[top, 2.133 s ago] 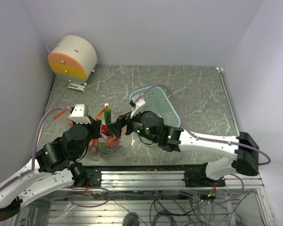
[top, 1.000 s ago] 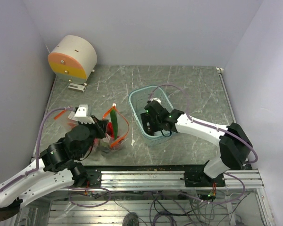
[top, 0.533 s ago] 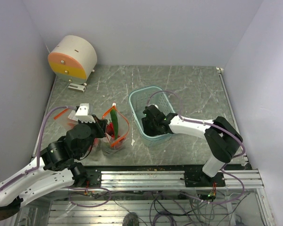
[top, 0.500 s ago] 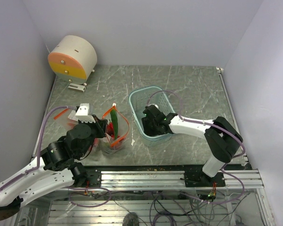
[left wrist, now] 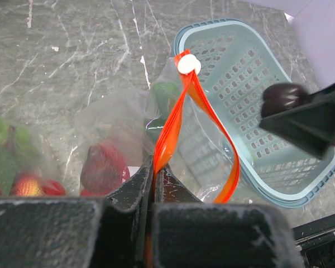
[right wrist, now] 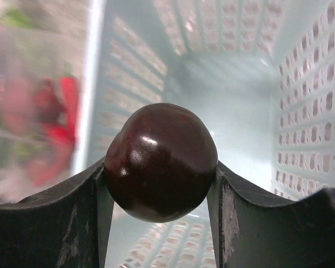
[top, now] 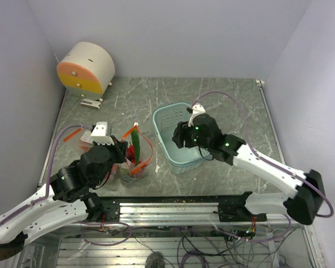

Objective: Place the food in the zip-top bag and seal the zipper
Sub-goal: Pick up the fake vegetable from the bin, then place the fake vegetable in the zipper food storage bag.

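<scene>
The clear zip-top bag point(top: 135, 159) stands left of the basket, its mouth held up and open. My left gripper point(left wrist: 154, 167) is shut on the orange-red zipper point(left wrist: 170, 131) near one end; the strip's other side loops free point(top: 149, 149). Red food point(left wrist: 103, 167) and green food point(left wrist: 164, 94) lie inside the bag. My right gripper point(right wrist: 161, 167) is shut on a dark red round toy fruit point(right wrist: 161, 162), hanging over the light-blue basket point(right wrist: 301, 111). The left wrist view shows that fruit point(left wrist: 285, 99) above the basket's right side. From above, the right gripper point(top: 178, 135) sits over the basket's middle.
The light-blue mesh basket point(top: 185, 163) sits mid-table, right of the bag. A round white and orange device point(top: 86, 68) stands at the back left. More clear plastic with an orange strip point(top: 72, 135) and red and green pieces point(left wrist: 8, 162) lies left of my left gripper.
My right gripper has risen out of the basket with the dark red fruit between its fingers, and the arm has swung up. The left gripper and bag have stayed put.
</scene>
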Controlling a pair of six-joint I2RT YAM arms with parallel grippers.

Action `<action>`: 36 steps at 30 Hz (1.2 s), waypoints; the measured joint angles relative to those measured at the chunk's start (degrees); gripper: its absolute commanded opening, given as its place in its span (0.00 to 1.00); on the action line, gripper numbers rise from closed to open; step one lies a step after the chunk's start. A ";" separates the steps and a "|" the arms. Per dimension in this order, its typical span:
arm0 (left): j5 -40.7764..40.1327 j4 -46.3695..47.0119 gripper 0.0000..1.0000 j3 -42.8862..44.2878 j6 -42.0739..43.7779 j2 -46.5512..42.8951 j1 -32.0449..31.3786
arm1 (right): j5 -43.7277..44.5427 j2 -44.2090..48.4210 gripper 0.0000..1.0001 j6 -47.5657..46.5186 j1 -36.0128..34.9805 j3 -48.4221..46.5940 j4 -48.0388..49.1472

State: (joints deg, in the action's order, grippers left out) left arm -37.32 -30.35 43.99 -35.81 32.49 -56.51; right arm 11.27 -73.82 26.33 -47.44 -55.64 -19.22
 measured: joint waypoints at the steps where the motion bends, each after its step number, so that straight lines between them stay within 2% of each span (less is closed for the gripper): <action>1: -0.04 -0.02 0.07 0.02 -0.02 0.04 0.00 | -0.98 2.43 0.10 -0.37 -0.07 -0.11 0.87; 6: -0.66 0.63 0.07 -0.70 -0.33 0.81 0.00 | -7.32 7.48 0.10 -1.51 -2.99 -1.97 5.27; 12: -0.52 2.64 0.07 -3.04 -1.40 3.28 0.00 | -14.25 4.11 0.10 -2.95 -15.26 -4.94 12.09; 15: -0.11 3.13 0.07 -3.19 -1.84 4.02 0.00 | -16.52 0.59 0.10 -3.13 -18.38 -6.54 15.63; 20: 0.44 3.10 0.07 -3.17 -2.14 2.71 0.00 | -16.11 -5.95 0.10 -2.69 -18.34 -7.19 19.26; 27: 1.09 0.70 0.07 -1.86 -2.45 -0.57 0.09 | -8.50 -14.10 0.12 -0.63 -18.10 -7.63 19.82; 31: 1.57 0.17 0.07 -1.29 -2.84 -4.33 0.11 | -3.10 -16.85 0.27 0.37 -18.16 -8.26 19.61; 34: 1.64 -0.09 0.07 -1.03 -3.10 -5.64 0.09 | -0.44 -19.04 0.60 0.68 -18.14 -10.56 18.67; 36: 1.70 -0.35 0.07 -0.63 -3.26 -5.40 0.11 | 0.83 -20.11 0.94 0.59 -18.18 -12.68 17.92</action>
State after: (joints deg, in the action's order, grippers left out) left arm -35.62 -30.70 43.35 -39.07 27.09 -56.40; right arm 12.10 -93.93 26.92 -65.63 -68.31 -1.30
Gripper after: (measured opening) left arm 0.081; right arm 0.594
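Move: The open mouth of the zip-top bag, where the dark round vegetable in my right fingers is to go, lies about 17 cm left of my right hand, some 5 cm back and nearly level with it. The cucumber stands in that mouth, roughly 18 cm left, 4 cm back and 5 cm lower. The bin's middle is right beneath my right hand, about 12 cm down. From my left hand, which pinches the rim, the mouth's middle is 5 cm right, 2 cm ahead and 3 cm down. I swing the held vegetable up about 11 cm over the bin's side, left and back in an arc towards the bag while turning my right hand some 35 degrees counter-clockwise. Then I come down and forward into the mouth, turning half back, grip kept. My left hand keeps pinching the rim, dips nearly 3 cm and rises again to slightly above where it was. ##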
